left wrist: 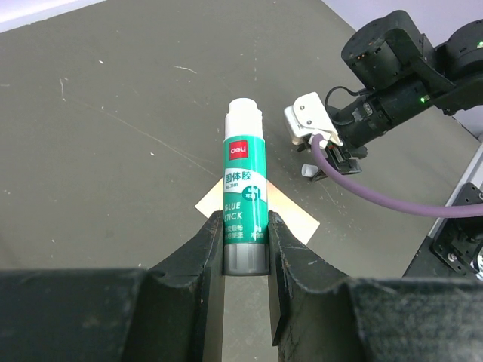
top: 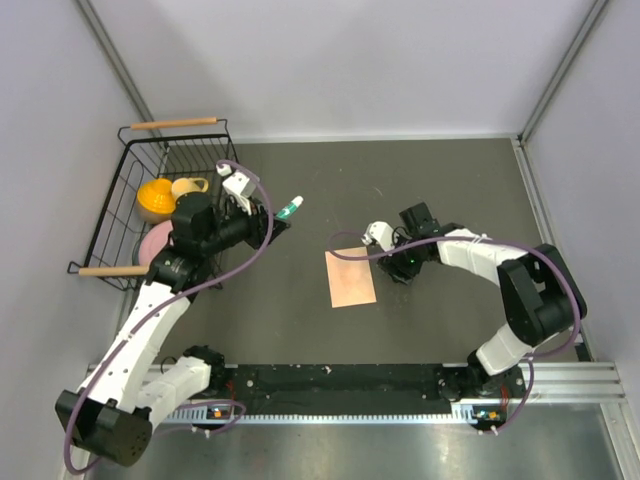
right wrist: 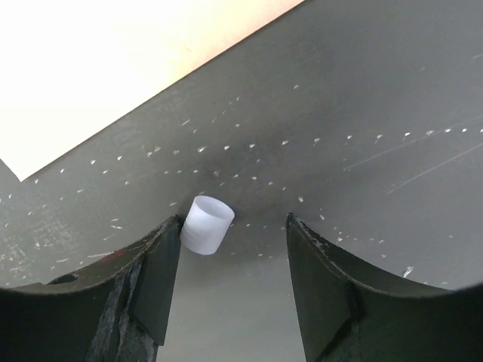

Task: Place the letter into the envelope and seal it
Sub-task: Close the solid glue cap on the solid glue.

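The peach envelope [top: 351, 278] lies flat on the dark table, flap not visible; it also shows in the left wrist view [left wrist: 293, 216] and the right wrist view [right wrist: 113, 60]. No separate letter shows. My left gripper [top: 276, 222] is shut on a green-and-white glue stick [left wrist: 244, 204], uncapped, held above the table left of the envelope. My right gripper [right wrist: 234, 222] is open, low over the table just right of the envelope's top corner. A small white cap [right wrist: 207, 224] stands touching its left finger.
A black wire basket [top: 118, 190] with wooden handles stands at the left, holding a yellow object [top: 155, 199], a cream cup and a pink plate. A metal rail runs along the near edge. Walls close in left, right and behind.
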You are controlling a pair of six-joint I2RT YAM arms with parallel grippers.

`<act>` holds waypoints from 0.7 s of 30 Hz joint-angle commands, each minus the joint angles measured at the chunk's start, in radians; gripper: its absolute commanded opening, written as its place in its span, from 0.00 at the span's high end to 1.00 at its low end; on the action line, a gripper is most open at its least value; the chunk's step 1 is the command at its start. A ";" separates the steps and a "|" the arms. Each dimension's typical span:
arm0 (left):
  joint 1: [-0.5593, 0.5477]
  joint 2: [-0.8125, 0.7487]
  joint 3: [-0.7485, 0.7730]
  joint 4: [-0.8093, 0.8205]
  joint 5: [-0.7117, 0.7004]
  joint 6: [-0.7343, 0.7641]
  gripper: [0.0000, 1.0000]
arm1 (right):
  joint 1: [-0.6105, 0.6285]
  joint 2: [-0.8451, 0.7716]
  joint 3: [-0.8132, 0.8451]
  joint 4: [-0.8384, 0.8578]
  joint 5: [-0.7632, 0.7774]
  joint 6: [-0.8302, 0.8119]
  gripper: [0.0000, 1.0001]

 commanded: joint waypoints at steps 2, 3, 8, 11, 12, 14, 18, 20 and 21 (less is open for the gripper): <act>0.009 0.031 0.040 0.069 0.046 -0.019 1.00 | 0.006 -0.007 -0.049 -0.051 0.018 0.001 0.52; 0.009 0.035 0.041 0.070 0.049 -0.019 1.00 | 0.006 -0.004 -0.037 -0.049 0.017 0.009 0.55; 0.016 0.042 0.043 0.061 0.060 -0.007 1.00 | 0.006 0.000 -0.030 -0.048 0.003 0.009 0.74; 0.047 0.051 0.035 0.063 0.079 -0.028 1.00 | 0.006 -0.010 -0.027 -0.049 -0.006 0.003 0.85; 0.059 0.052 0.032 0.061 0.100 -0.041 1.00 | 0.006 -0.018 -0.029 -0.051 -0.005 0.002 0.87; 0.110 0.055 0.021 0.061 0.141 -0.038 1.00 | 0.006 -0.065 -0.018 -0.080 -0.021 -0.005 0.92; 0.194 0.052 -0.008 0.050 0.288 0.164 1.00 | 0.006 -0.141 0.087 -0.237 -0.194 0.008 0.96; 0.200 0.046 -0.014 -0.038 0.335 0.339 1.00 | 0.007 -0.153 0.200 -0.367 -0.285 0.050 0.97; 0.200 0.043 -0.014 -0.090 0.344 0.542 1.00 | 0.009 -0.156 0.239 -0.414 -0.378 0.070 0.97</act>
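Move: The glue cap lies on the table almost between the open right fingers, about 1 cm back of the right hand point, not off to either side, and about 1 cm lower. The envelope's middle is some 11 cm to the right hand's left, about level with it. From the left hand, which already holds the glue stick high up, the cap is roughly 23 cm to the right and 28 cm below, about level fore and aft. Draw the right gripper back about 1 cm along the table while closing its fingers until they pinch the glue cap, then lift about 2 cm and carry the cap nearly 3 cm farther back, tilting the wrist slightly. Keep the left grip on the glue stick, sink about 1 cm, then swing left some 3 cm and a little forward, away from the right hand. ##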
